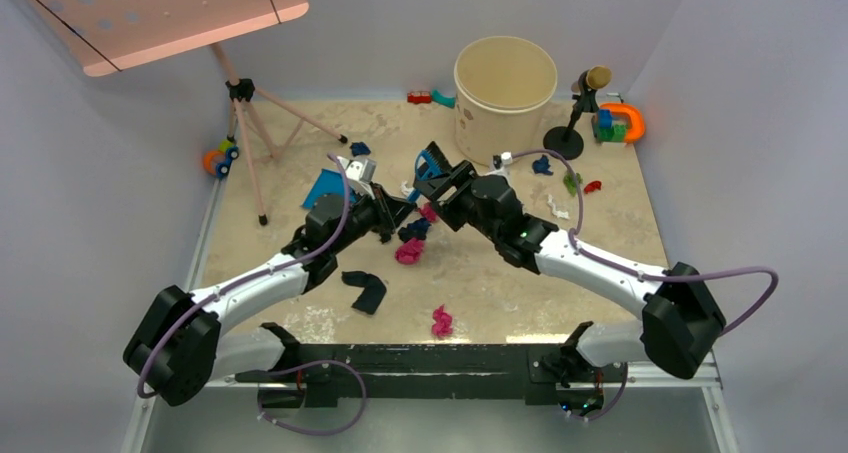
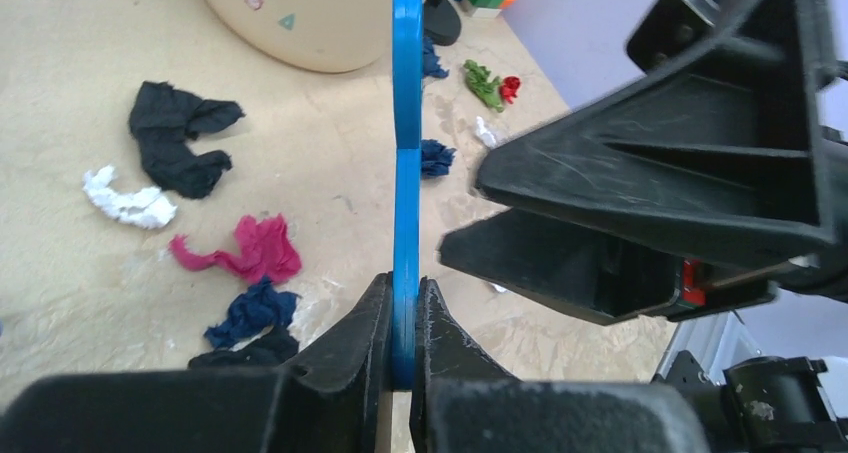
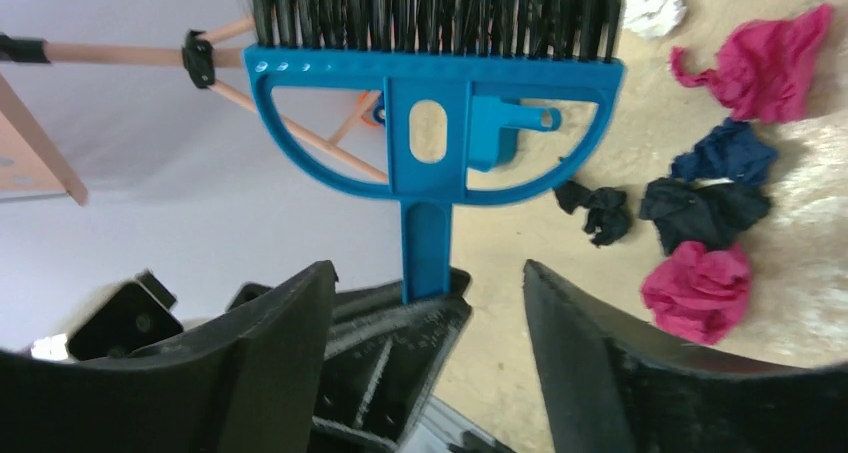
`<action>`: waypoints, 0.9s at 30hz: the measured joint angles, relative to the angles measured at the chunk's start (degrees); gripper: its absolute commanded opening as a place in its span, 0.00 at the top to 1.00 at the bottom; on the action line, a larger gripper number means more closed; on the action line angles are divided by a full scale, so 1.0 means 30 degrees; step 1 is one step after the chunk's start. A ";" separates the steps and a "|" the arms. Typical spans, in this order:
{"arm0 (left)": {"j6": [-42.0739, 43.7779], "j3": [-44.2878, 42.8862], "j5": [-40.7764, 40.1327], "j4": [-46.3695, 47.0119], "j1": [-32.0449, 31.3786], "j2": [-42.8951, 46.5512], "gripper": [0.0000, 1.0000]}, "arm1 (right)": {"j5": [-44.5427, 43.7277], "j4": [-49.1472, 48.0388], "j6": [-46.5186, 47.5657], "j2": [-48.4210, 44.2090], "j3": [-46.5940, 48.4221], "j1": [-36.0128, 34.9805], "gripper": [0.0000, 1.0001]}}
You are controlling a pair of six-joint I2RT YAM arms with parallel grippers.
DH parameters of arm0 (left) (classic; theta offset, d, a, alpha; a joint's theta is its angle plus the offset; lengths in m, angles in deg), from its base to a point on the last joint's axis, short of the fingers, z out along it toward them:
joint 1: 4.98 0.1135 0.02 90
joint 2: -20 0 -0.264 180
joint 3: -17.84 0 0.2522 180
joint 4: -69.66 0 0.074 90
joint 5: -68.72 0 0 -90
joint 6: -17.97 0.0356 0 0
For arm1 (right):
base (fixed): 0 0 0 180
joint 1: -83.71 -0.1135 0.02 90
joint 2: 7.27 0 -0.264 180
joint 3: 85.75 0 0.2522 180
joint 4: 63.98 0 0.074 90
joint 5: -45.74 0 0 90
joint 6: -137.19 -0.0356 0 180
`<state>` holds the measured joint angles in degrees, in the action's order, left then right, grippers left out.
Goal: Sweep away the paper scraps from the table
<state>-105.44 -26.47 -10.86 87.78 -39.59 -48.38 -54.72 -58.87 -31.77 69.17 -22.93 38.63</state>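
Note:
My left gripper (image 1: 400,211) (image 2: 404,288) is shut on the thin handle of the blue brush (image 1: 430,163) (image 2: 406,93) and holds it above the table (image 1: 600,238). In the right wrist view the brush (image 3: 430,123) shows black bristles at the top. My right gripper (image 1: 442,189) (image 3: 425,273) is open, one finger on each side of the handle, not touching it. Paper scraps lie below: magenta (image 1: 409,251) (image 2: 250,251) (image 3: 700,288), dark blue (image 1: 413,230) (image 2: 250,311), black (image 1: 365,290) (image 2: 175,138), white (image 2: 128,201), green (image 1: 571,182) and red (image 1: 593,186).
A blue dustpan (image 1: 325,188) lies left of the grippers. A beige bucket (image 1: 505,83) stands at the back. A tripod stand (image 1: 245,103) is at the back left. Plastic toys sit at the back right (image 1: 617,123) and at the left edge (image 1: 220,158). A black figure stand (image 1: 575,113) is right of the bucket.

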 measured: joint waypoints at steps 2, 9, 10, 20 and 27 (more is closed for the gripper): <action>0.0000 -0.0007 -0.0328 -0.0627 0.0029 0.0248 1.00 | -0.0073 0.0095 0.0168 -0.0561 -0.0459 -0.0007 0.15; -0.0372 -0.0007 -0.0306 -0.3213 0.0372 0.2572 1.00 | 0.0000 0.0583 0.3373 -0.5530 -0.3373 0.1056 0.12; -0.0503 -0.0051 -0.0036 -0.3701 0.0452 0.3024 1.00 | 0.0306 0.0605 0.4510 -0.6375 -0.3636 0.1537 0.08; -0.2543 -0.2331 0.7672 -0.7490 0.0911 0.4714 1.00 | 0.8204 0.1647 1.4615 -1.0695 -0.3599 0.7898 0.01; -0.4670 -0.3504 1.2546 -0.7584 0.1013 0.4495 1.00 | 1.5431 -0.0503 1.5715 -0.9318 -0.3738 0.8313 0.07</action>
<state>-119.45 -36.98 26.78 65.02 -36.55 -34.90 -8.42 -60.37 15.38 41.22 -34.14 63.57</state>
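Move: The brush is upright, its handle pinched in the left fingers, its head about 6 cm ahead, 4 to the right and 9 above that hand. About 20 cm below the left hand, the pink scrap lies some 11 cm ahead and 4 right, the navy scrap 6 ahead and 1 right, and the pink ball straight beneath. From the open right hand, the brush head is 4 cm ahead, 2 left and 7 up. Left hand carries the brush 13 cm back and up, turning clockwise; right opens wider, swings right, then returns partly. ##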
